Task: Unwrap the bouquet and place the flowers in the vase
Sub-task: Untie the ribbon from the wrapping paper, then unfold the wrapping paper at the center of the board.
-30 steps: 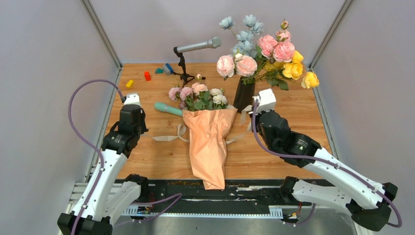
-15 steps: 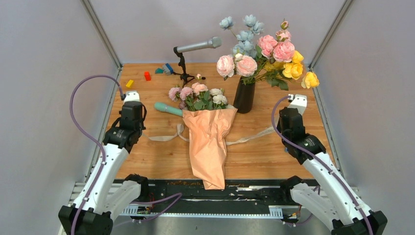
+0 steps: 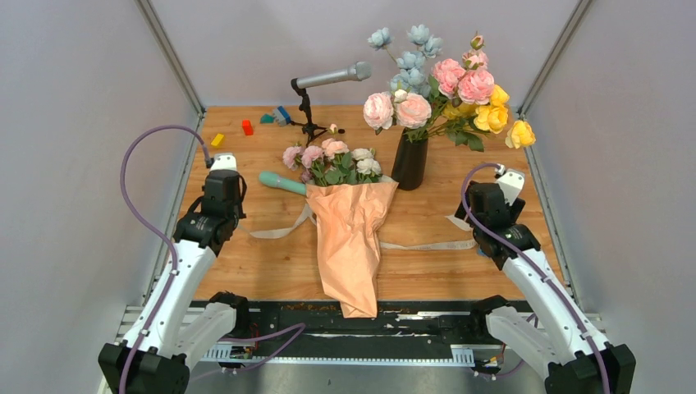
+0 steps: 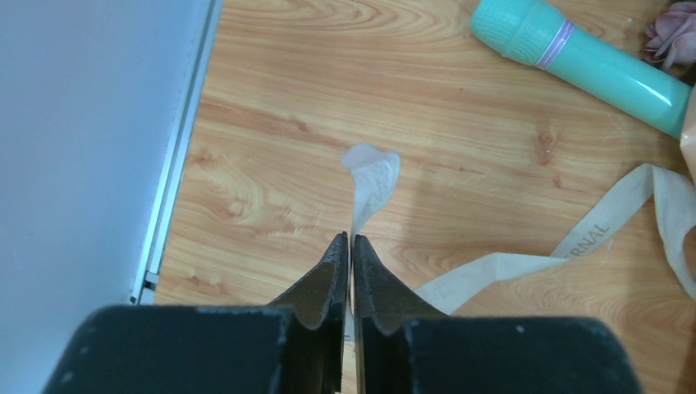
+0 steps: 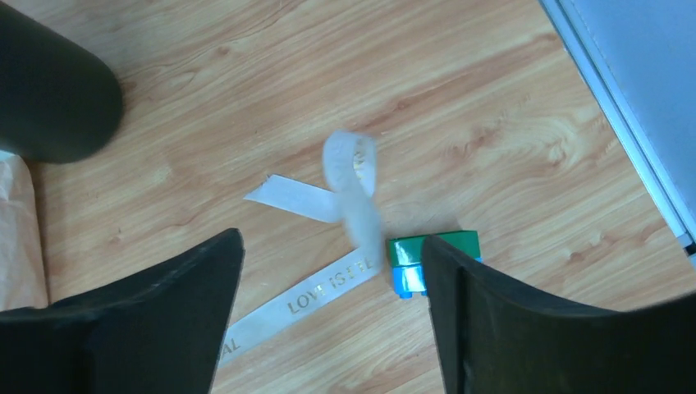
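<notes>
The bouquet (image 3: 349, 246) lies mid-table in peach paper, its flowers (image 3: 332, 160) pointing to the back. Its cream ribbon (image 3: 427, 245) is untied and trails flat to both sides. My left gripper (image 4: 351, 238) is shut on the ribbon (image 4: 371, 176), whose end pokes out past the tips. My right gripper (image 5: 330, 238) hangs open above the ribbon's other end (image 5: 349, 176), which curls loose on the wood. The black vase (image 3: 409, 160) stands behind the bouquet holding pink, blue and yellow blooms; its base (image 5: 49, 90) shows in the right wrist view. In the top view both wrists hide their fingers.
A green-and-blue brick (image 5: 431, 258) lies below my right finger. A teal handle (image 3: 281, 182) rests left of the flowers. A microphone on a stand (image 3: 328, 78) and small coloured bricks (image 3: 247, 127) sit at the back. Grey walls close both sides.
My right arm swung from beside the vase to the right edge, dragging the ribbon out straight, then its jaws opened and the ribbon dropped. The left arm barely moved.
</notes>
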`<action>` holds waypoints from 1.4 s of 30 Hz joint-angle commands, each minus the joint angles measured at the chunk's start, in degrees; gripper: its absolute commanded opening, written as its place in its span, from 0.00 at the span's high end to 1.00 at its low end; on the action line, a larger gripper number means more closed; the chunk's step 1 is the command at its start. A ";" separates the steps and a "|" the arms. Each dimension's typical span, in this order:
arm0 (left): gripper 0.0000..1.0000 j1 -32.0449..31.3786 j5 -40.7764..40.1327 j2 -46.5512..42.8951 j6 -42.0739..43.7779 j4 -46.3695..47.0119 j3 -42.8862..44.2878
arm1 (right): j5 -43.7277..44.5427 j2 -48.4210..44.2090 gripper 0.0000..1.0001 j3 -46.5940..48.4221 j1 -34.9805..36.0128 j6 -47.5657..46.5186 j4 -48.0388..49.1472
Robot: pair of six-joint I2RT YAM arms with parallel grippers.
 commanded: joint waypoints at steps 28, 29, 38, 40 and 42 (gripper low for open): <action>0.00 -10.03 47.78 -3.84 -17.70 13.54 -11.39 | -55.00 -6.00 0.00 -1.73 1.45 -1.35 5.07; 0.00 -10.11 48.02 -3.79 -18.76 15.29 -13.69 | -55.50 -5.78 0.00 -1.99 1.49 -1.14 4.93; 0.00 -11.88 53.18 0.99 -21.76 21.46 -18.84 | -52.93 -9.54 0.00 -5.58 1.51 -1.91 5.65; 0.00 -12.20 53.63 1.42 -22.35 21.98 -19.06 | -52.88 -9.94 0.00 -5.60 1.51 -2.61 5.45; 0.00 -12.24 54.24 1.03 -23.29 23.06 -19.42 | -52.55 -10.41 0.00 -5.78 1.54 -3.02 5.32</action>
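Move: The wrapping paper's middle lies about 31 cm right of the left hand, 9 cm back and 16 cm below; the ribbon's left tail is 15 cm right and 4 cm back, the teal tube 16 cm right and 7 cm ahead. From the right hand the paper is 32 cm left, 8 cm back and 13 cm below, the ribbon's right tail 15 cm left and 8 cm back, the green-blue block 2 cm left and 9 cm back. Left fingers release the ribbon; both open hands swing inward towards the paper, left some 20 cm, right 15. ##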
